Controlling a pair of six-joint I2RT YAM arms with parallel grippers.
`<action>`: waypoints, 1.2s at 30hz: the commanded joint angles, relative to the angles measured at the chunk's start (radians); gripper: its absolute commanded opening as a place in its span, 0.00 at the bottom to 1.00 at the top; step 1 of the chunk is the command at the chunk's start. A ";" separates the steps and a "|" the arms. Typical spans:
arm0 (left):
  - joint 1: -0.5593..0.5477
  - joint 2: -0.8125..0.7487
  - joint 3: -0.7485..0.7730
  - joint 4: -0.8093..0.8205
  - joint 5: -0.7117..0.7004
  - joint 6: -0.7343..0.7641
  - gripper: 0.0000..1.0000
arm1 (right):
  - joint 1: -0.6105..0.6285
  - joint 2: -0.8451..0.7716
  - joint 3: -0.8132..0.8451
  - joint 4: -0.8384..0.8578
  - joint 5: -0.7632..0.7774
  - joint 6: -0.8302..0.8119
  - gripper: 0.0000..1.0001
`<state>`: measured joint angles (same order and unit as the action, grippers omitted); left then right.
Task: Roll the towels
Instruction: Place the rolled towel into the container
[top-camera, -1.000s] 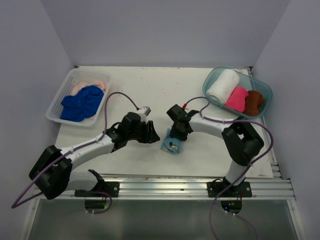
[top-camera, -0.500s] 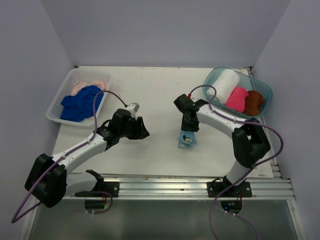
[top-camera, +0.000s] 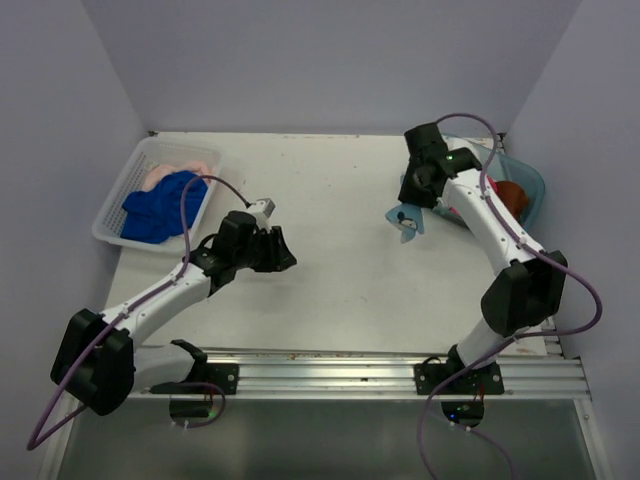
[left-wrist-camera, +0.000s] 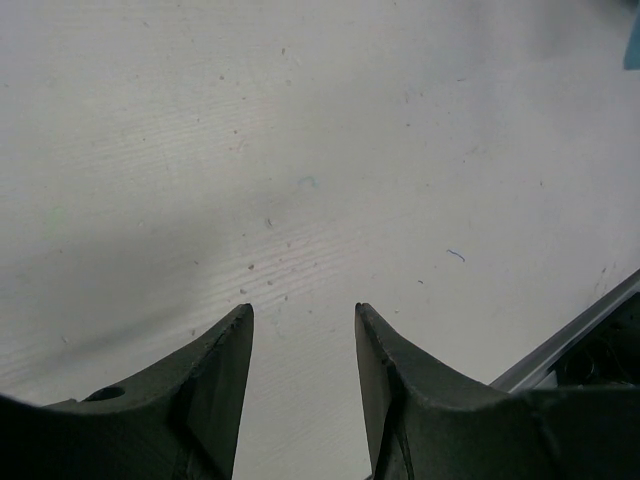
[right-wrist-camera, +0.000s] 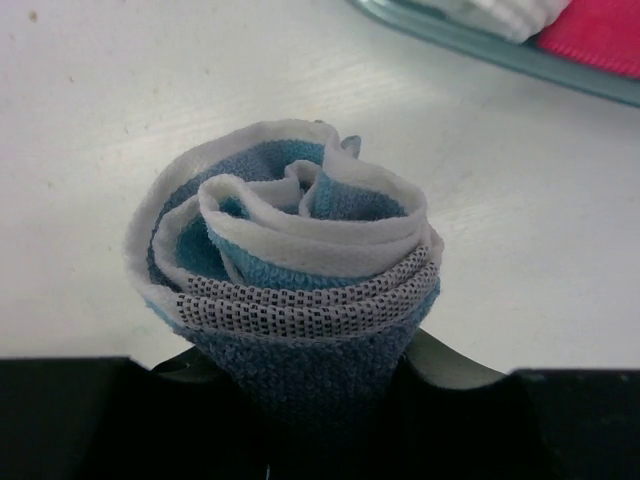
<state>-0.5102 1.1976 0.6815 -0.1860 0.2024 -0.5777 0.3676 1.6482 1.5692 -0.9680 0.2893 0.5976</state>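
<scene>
My right gripper (top-camera: 411, 203) is shut on the light blue printed towel (top-camera: 406, 219), rolled into a tight spiral (right-wrist-camera: 290, 250), and holds it in the air beside the near left edge of the clear teal tub (top-camera: 535, 186). In the tub lie a white rolled towel (right-wrist-camera: 500, 12), a hot pink towel (right-wrist-camera: 600, 35) and a brown towel (top-camera: 512, 193); my arm covers part of them from above. The left gripper (top-camera: 281, 250) (left-wrist-camera: 300, 312) stands open low over bare table, nothing between its fingers. A royal blue towel (top-camera: 160, 205) and a pale peach towel (top-camera: 178, 165) lie loose in the white lattice basket (top-camera: 108, 222).
The basket sits at the table's back left, the tub at the back right. A metal rail (top-camera: 330, 365) runs along the near edge and shows at the lower right of the left wrist view as the rail (left-wrist-camera: 570, 345). Walls close in three sides.
The right arm has lifted the rolled light blue towel off the table's middle and carried it back and right to the tub. The left gripper has drawn back to the left, still open.
</scene>
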 joint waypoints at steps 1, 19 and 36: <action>0.021 -0.032 0.038 -0.007 0.022 0.047 0.49 | -0.113 0.019 0.148 -0.048 -0.070 -0.062 0.27; 0.048 -0.059 0.019 -0.029 0.037 0.055 0.49 | -0.404 0.438 0.652 -0.001 -0.351 -0.051 0.28; 0.050 0.026 0.066 -0.004 0.052 0.049 0.49 | -0.512 0.525 0.699 -0.178 -0.135 -0.140 0.28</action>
<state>-0.4702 1.2140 0.6998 -0.2092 0.2344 -0.5522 -0.1467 2.1315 2.2028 -1.0771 0.0937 0.4980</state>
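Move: The right hand, holding the rolled blue towel, has the teal container about 18 cm ahead, 21 cm to its right and 14 cm lower. Inside, the white roll lies some 19 cm ahead and 13 cm right of this hand, the pink roll about 15 cm ahead and 21 cm right, the brown one 13 cm ahead and 30 cm right. From the idle left hand the container is roughly 28 cm ahead, 49 cm right and 7 cm lower. Keeping its grip on the rolled blue towel, the right hand climbs about 7 cm while swinging forward and right towards the container, then sinks back to its starting height as the forward reach ends. It carries on to the right above the white and pink rolls, some 18 cm right and 13 cm forward in all, easing back slightly at the end and turning about 20 degrees clockwise, fingers still shut on the towel. ##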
